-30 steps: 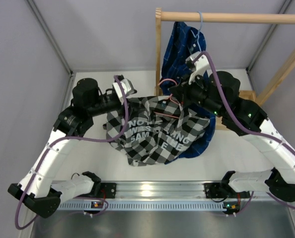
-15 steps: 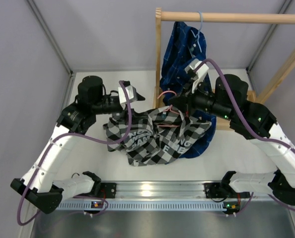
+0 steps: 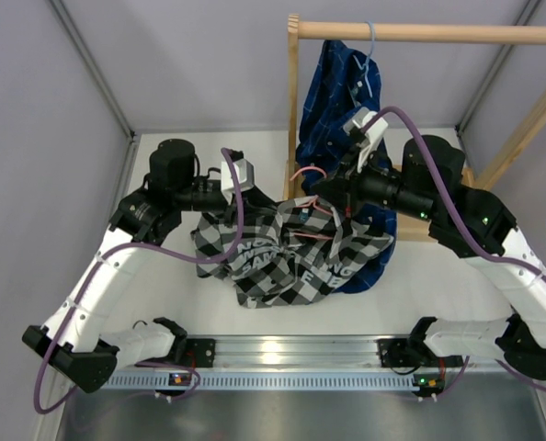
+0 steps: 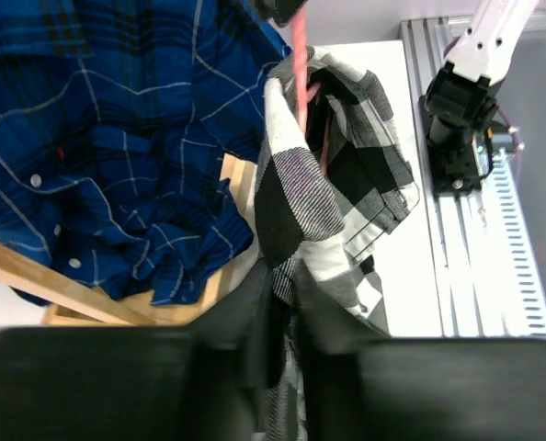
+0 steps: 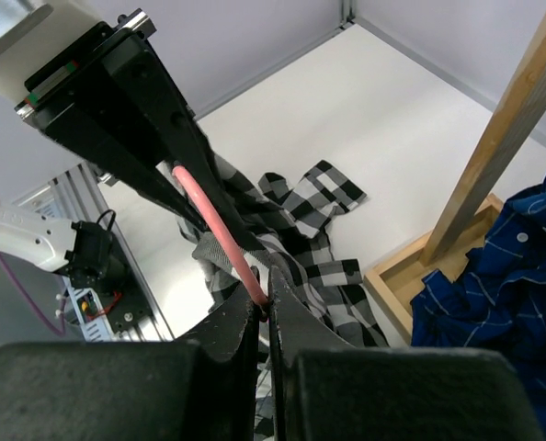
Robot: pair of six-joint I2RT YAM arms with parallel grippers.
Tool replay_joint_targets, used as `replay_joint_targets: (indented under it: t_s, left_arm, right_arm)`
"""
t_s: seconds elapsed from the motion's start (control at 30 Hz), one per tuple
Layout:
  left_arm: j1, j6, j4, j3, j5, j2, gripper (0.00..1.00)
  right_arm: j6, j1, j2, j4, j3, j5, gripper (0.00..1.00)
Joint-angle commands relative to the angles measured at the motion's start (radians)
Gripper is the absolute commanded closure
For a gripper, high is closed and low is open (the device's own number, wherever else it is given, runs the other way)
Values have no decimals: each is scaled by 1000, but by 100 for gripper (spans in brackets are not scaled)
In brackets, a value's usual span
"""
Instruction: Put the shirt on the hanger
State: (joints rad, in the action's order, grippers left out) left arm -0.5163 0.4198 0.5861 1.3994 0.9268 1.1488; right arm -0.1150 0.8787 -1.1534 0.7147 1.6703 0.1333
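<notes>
The black-and-white checked shirt [image 3: 291, 262] lies bunched on the white table, with its upper part lifted toward the hanger. The pink wire hanger [image 3: 308, 172] is tilted above it and runs partly inside the cloth. My right gripper [image 3: 321, 186] is shut on the pink wire [image 5: 213, 216], its jaws pinching it [image 5: 266, 308]. My left gripper [image 3: 262, 197] is at the shirt's left upper edge. In the left wrist view it [image 4: 287, 312] is shut on a fold of the checked cloth [image 4: 346, 175], which rises to the hanger [image 4: 299, 55].
A dark blue plaid shirt [image 3: 342, 101] hangs on a light blue hanger [image 3: 370, 46] from a wooden rail [image 3: 429, 33]. Its tail drapes over the rack's wooden base [image 4: 34, 276], close behind the checked shirt. An aluminium rail [image 3: 291, 349] runs along the near edge.
My left gripper has moved right onto the shirt's edge and its jaws have closed on the cloth. The right arm has drawn the hanger slightly toward the near edge.
</notes>
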Motion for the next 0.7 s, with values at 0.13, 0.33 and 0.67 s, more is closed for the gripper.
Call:
replay_joint_targets:
  t_s: [0.13, 0.33, 0.67]
  left_arm:
    - [-2, 25, -22, 30, 43, 2, 100]
    - [-2, 13, -22, 41, 112, -26, 100]
    - [-2, -18, -20, 42, 172, -29, 100]
  right_arm:
    - [-25, 0, 7, -44, 39, 22, 100]
    - [-26, -1, 27, -58, 14, 38, 100]
    - [15, -1, 84, -60, -43, 78, 52]
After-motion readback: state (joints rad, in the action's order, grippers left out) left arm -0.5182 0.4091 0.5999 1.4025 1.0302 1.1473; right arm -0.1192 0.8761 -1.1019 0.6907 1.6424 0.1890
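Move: The checkered shirt's shoulder edge, draped over the pink hanger, already lies between the left hand's part-open fingers. The hanger's neck is about 8 cm to the left hand's right, 3 cm farther out and some 3 cm higher. It sits between the right hand's shut fingers, with the shirt edge 8 cm to that hand's left, 3 cm back and 3 cm lower. The blue shirt hangs roughly 10 cm ahead of the right hand, 3 cm to its right, its middle 12 cm lower. The left fingers shut on the shirt's shoulder edge over the hanger and keep the pinch, the hand easing back about 2 cm with a slight clockwise turn. The right hand first holds still at the hanger's neck, then opens its fingers to roughly half and draws back some 1.5 cm, rising about 1 cm. ##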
